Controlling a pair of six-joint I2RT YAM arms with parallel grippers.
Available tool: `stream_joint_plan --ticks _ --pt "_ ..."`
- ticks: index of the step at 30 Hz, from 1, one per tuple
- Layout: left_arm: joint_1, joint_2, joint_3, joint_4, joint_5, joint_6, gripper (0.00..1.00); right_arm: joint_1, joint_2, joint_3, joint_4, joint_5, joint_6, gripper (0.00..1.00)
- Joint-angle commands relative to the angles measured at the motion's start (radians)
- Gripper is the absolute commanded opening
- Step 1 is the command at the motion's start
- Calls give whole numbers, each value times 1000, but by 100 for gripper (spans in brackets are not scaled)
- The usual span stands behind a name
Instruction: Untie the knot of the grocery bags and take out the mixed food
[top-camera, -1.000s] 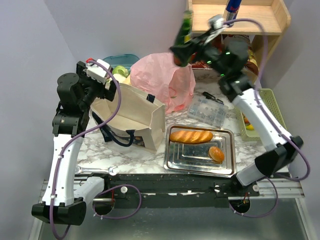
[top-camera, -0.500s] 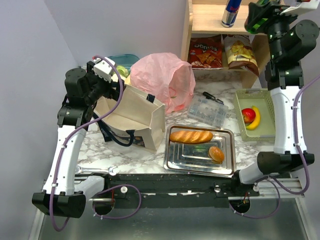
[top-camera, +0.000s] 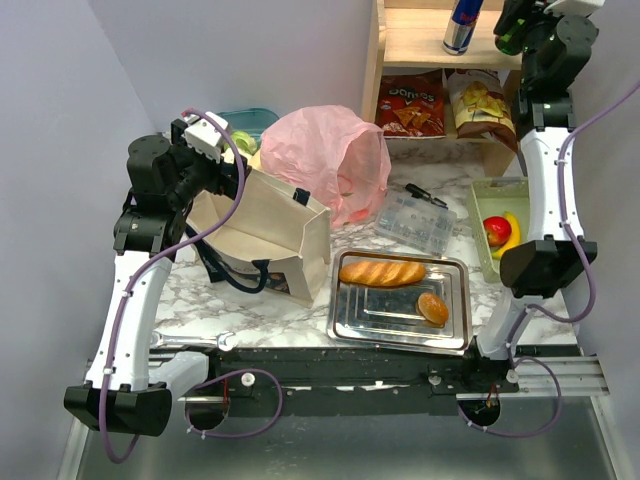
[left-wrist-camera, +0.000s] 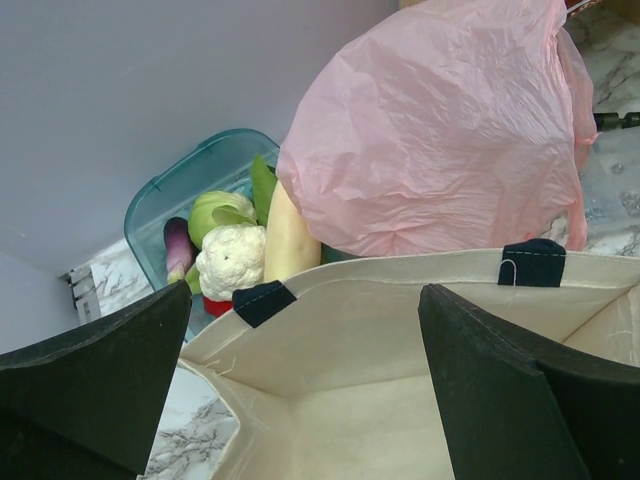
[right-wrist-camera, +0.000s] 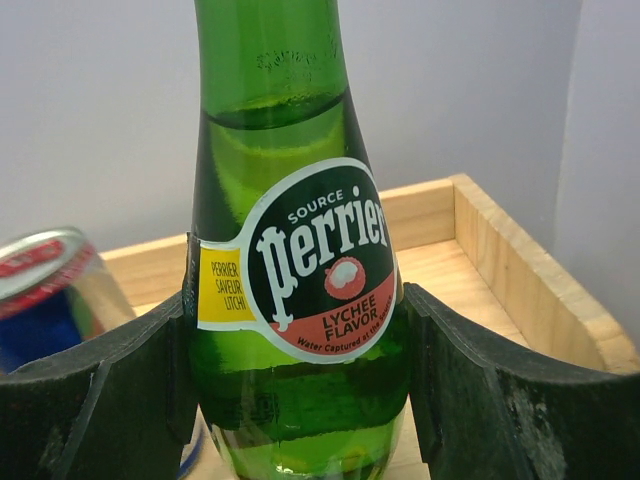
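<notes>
My right gripper (right-wrist-camera: 300, 400) is shut on a green Perrier bottle (right-wrist-camera: 300, 300), upright over the top wooden shelf (right-wrist-camera: 500, 270); from above, the right gripper (top-camera: 515, 25) sits at the far right corner. The left gripper (left-wrist-camera: 305, 390) hangs open over the mouth of the beige tote (left-wrist-camera: 400, 330), holding nothing. Behind the tote lies the crumpled pink bag (left-wrist-camera: 440, 130); the knot is out of view. A teal tub (left-wrist-camera: 160, 200) holds cauliflower (left-wrist-camera: 232, 258), eggplant (left-wrist-camera: 177, 250) and a pale long vegetable (left-wrist-camera: 288, 235). Chip bags (top-camera: 408, 105) stand on the lower shelf.
A Red Bull can (right-wrist-camera: 45, 290) stands just left of the bottle. A green basket (top-camera: 500, 190) holds an apple (top-camera: 496, 230) and banana (top-camera: 513, 235). A metal tray (top-camera: 350, 320) carries a baguette (top-camera: 382, 272) and bun (top-camera: 432, 308). A clear plastic box (top-camera: 415, 222) lies beside the pink bag.
The right arm has swung the green bottle from above the pink bag up to the top shelf at far right. The left gripper shifted slightly right over the tote.
</notes>
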Motion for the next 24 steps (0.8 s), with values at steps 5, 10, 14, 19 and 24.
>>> stream_joint_plan --ticks 5,10,14,19,24 --pt "-6 -10 14 41 -17 -20 98 3 64 106 231 82 -119 1" --pt "-6 -3 14 46 -23 -19 99 3 81 68 266 66 -134 1" --pt "-6 2 14 45 -23 -17 98 3 113 77 298 48 -145 1" --pt "-6 9 15 41 -23 -12 99 2 166 104 343 40 -136 1" --pt "-5 5 6 32 -20 -1 98 4 185 83 421 10 -144 4"
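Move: The right hand already holds the Perrier bottle above the upper shelf board; the free spot lies about 8 cm ahead, 1 cm right and 12 cm below. The blue can stands roughly 7 cm ahead, 10 cm left and 6 cm below; the shelf's right wall is some 8 cm ahead, 9 cm right and 10 cm below. From the left hand the spot is about 26 cm ahead, 56 cm right and 6 cm higher. Right hand keeps its grip, carrying the bottle about 6 cm forward and 3 cm down towards the free spot. ##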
